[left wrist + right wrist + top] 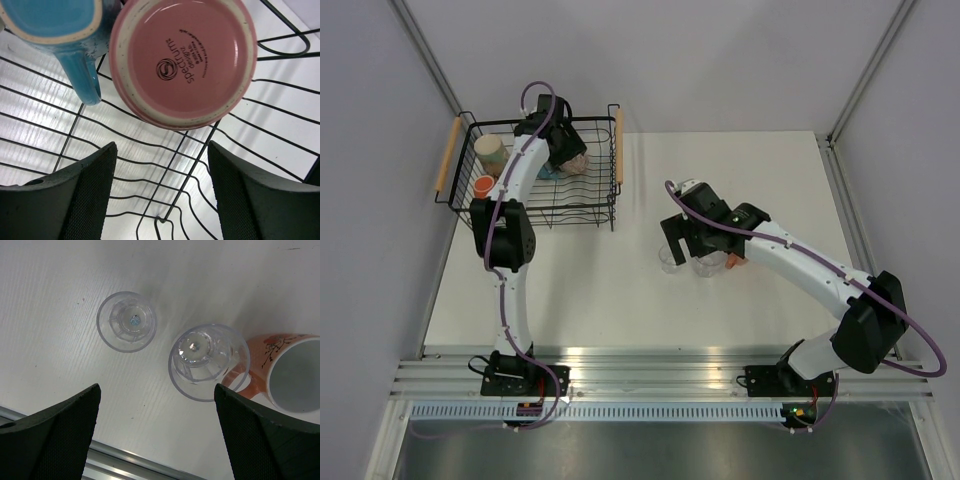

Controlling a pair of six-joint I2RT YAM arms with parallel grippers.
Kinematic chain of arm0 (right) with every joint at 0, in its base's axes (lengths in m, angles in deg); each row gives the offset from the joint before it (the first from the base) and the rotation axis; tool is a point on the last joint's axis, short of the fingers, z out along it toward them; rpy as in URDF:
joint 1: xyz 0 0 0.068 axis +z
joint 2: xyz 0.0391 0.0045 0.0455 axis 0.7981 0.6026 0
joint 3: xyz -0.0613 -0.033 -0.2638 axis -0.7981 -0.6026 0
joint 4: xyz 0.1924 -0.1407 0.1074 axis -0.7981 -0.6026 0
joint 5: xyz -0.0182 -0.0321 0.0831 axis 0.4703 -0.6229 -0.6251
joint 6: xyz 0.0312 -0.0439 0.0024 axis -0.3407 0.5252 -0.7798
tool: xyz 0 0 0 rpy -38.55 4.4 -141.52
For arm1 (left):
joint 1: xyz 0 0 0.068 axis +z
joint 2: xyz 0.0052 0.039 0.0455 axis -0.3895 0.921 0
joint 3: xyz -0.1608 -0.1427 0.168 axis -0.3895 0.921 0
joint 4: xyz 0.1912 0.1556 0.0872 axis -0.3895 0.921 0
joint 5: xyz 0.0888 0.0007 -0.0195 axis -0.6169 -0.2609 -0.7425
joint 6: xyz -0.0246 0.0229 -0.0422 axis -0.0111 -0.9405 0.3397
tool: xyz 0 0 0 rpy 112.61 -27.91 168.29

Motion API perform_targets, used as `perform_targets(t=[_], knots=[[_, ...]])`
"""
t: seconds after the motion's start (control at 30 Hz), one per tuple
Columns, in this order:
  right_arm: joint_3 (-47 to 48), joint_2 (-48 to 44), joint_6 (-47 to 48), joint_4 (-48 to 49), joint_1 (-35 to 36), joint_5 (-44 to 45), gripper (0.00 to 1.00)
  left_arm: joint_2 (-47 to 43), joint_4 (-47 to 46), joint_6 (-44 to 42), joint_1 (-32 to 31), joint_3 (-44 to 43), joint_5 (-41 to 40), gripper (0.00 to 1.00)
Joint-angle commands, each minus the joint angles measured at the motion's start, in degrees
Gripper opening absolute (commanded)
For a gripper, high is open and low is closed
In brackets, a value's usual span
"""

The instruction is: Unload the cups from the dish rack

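The dish rack stands at the table's far left, a black wire basket with wooden handles. My left gripper reaches into its far end. Its jaws stand open over the wire bottom, nothing between them. Just beyond the fingertips lies a pink cup with its base toward the camera, and a blue mug is beside it. A cream mug and an orange mug sit at the rack's left side. My right gripper hangs open above the table, with two clear tumblers and an orange patterned mug just ahead of it.
The rack's wooden handle bars run along its left and right sides. An aluminium rail runs along the near table edge below the right gripper. Grey walls close in the table at the left, right and back.
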Motion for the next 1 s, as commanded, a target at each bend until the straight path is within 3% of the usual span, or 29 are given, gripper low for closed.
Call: perform_targets(t=[0.0, 0.17, 0.3, 0.43, 0.53, 0.97], knots=[[0.5, -1.19, -0.84, 0.5, 0.73, -0.07, 0.98, -2.77, -0.48, -5.04, -0.16, -3.32, 2.49, 0.8], [-0.29, -1.36, -0.75, 0.68, 1.0, 0.2, 0.98, -3.39, -1.36, -10.49, -1.3, -1.67, -0.57, 0.89], [-0.99, -1.28, -0.84, 1.56, 1.0, 0.11, 0.98, -6.1, -7.06, -13.57, -2.7, 8.49, -5.05, 0.94], [-2.31, -1.28, -0.93, 2.43, 1.09, -0.07, 0.98, -12.25, -25.55, -15.6, -3.67, 24.24, -8.22, 0.96], [-3.45, -1.37, -0.84, 3.05, 1.17, -0.07, 0.98, -14.9, -34.21, -15.78, -3.68, 33.04, -9.01, 0.97], [-5.3, 1.88, -0.84, 4.37, 1.09, 0.11, 0.98, -10.96, -53.3, -20.34, -6.57, 36.67, -14.02, 0.98]])
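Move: The upturned pink mug stands just in front of my left hand, about 5 cm ahead, straight on, its middle some 3 cm lower. The blue mug is close against it, roughly 9 cm to my left and 5 cm ahead; the cream mug stands farther along, 21 cm left and 5 cm ahead, and the orange mug 23 cm left and 3 cm back. From my right hand the pink mug is about 31 cm ahead, 28 cm left and 6 cm lower. I spread my left fingers from about three-quarters to fully open and draw back some 4 cm while sinking nearly 7 cm at the near side of the pink mug. Then I reverse, forward about 5 cm and up 3 to 4 cm towards it, tipping the fingers up nearly 20 degrees and rolling my hand's left side up. My open right hand sinks 3 cm over the clear glasses. ##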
